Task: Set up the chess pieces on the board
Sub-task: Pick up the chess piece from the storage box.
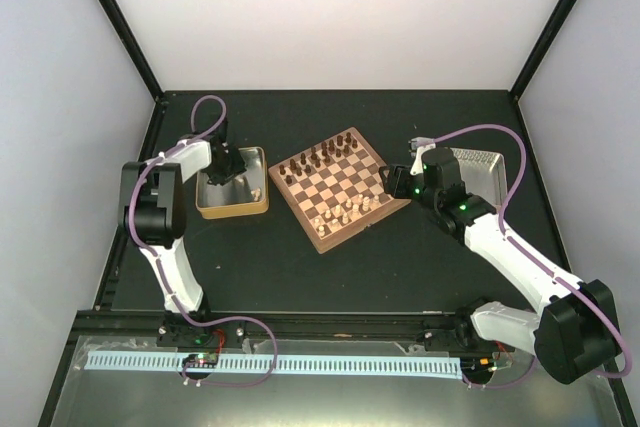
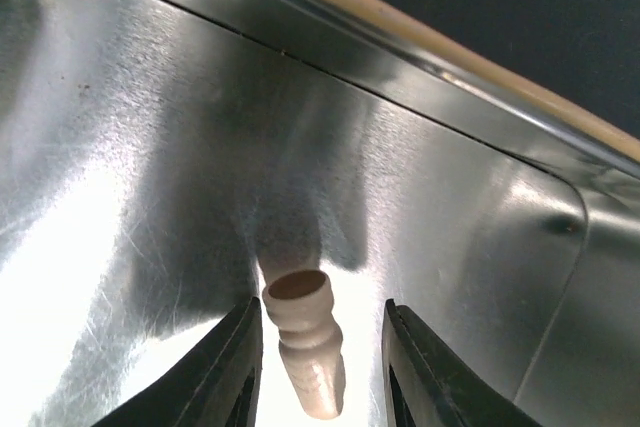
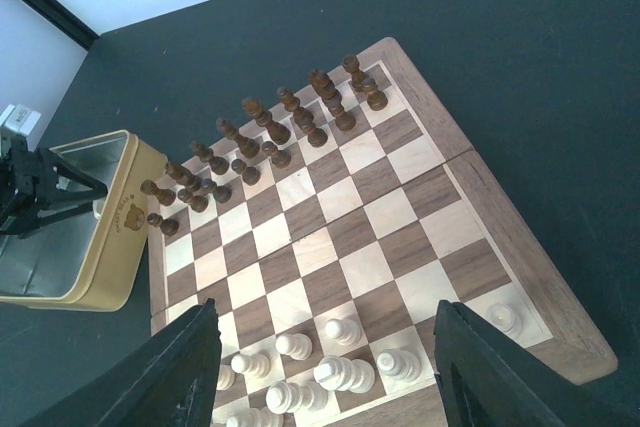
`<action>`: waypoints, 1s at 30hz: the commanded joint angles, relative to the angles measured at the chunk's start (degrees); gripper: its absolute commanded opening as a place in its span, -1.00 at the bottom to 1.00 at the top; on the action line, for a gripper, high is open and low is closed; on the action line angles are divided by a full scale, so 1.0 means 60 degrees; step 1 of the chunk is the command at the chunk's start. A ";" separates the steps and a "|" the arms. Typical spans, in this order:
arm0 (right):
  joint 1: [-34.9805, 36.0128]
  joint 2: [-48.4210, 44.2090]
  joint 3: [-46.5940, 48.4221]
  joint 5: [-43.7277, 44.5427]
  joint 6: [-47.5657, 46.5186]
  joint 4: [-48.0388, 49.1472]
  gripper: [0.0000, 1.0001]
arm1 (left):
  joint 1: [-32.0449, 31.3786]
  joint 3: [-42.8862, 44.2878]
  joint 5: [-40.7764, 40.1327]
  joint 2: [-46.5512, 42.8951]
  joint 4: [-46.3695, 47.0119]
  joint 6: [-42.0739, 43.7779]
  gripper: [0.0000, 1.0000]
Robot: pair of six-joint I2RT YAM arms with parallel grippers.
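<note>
The board (image 1: 296, 212) lies at an angle mid-table. Dark chess pieces (image 1: 318, 159) crowd its far side and pale ones (image 1: 350, 212) its near side. In the right wrist view the dark pieces (image 3: 260, 132) stand in two uneven rows and several pale pieces (image 3: 341, 330) stand near the board's (image 3: 360, 237) close edge. My right gripper (image 3: 325, 367) hangs open above those pale pieces, holding nothing. My left gripper (image 2: 320, 309) is down inside the tan tin (image 1: 232, 210), open. A pale piece (image 2: 305, 347) lies on the tin's metal floor between its fingers, close to the left one.
A silver metal tray (image 1: 482, 162) sits behind my right arm at the back right. The tan tin (image 3: 112, 237) stands just left of the board. Black frame posts and white walls bound the table.
</note>
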 commanded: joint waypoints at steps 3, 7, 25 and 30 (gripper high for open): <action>-0.0041 -0.0182 -0.0015 -0.0057 0.0068 0.0214 0.20 | 0.0151 0.0475 -0.0111 0.0491 -0.0185 0.0257 -0.35; -0.0053 -0.0178 0.0014 -0.0047 0.0034 0.0178 0.20 | 0.0227 0.0563 -0.0178 0.0628 -0.0172 0.0148 -0.41; -0.0052 -0.0002 0.0469 0.0008 0.0979 0.0178 0.24 | 0.0239 -0.1153 0.1304 -0.1792 0.1065 -0.0433 -0.84; -0.0063 0.0858 0.2040 -0.1906 0.1137 0.0289 0.26 | 0.0085 -0.2276 0.2947 -0.3649 0.2774 -0.1849 -0.84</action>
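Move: The chess piece I want lies on the box floor almost between my left fingertips, about 1 cm ahead, 1 cm to the left and 1 cm below. The last loose pieces in the box are roughly 4 cm to the right of my left hand and 5 cm back. The chessboard's middle is some 22 cm to its right and 3 cm back, about level. From my right hand the wanted piece is around 32 cm left, 8 cm ahead and 17 cm down. I ease my left hand down, forward and left, about 1 cm each way, closing the fingers until they pinch the piece near its base. Then I lift it off the box floor, up about 5 cm while drawing back some 3 cm and drifting right, tilting the wrist roughly 10 degrees. Right at the end my right hand starts up and left, about 2 cm. ##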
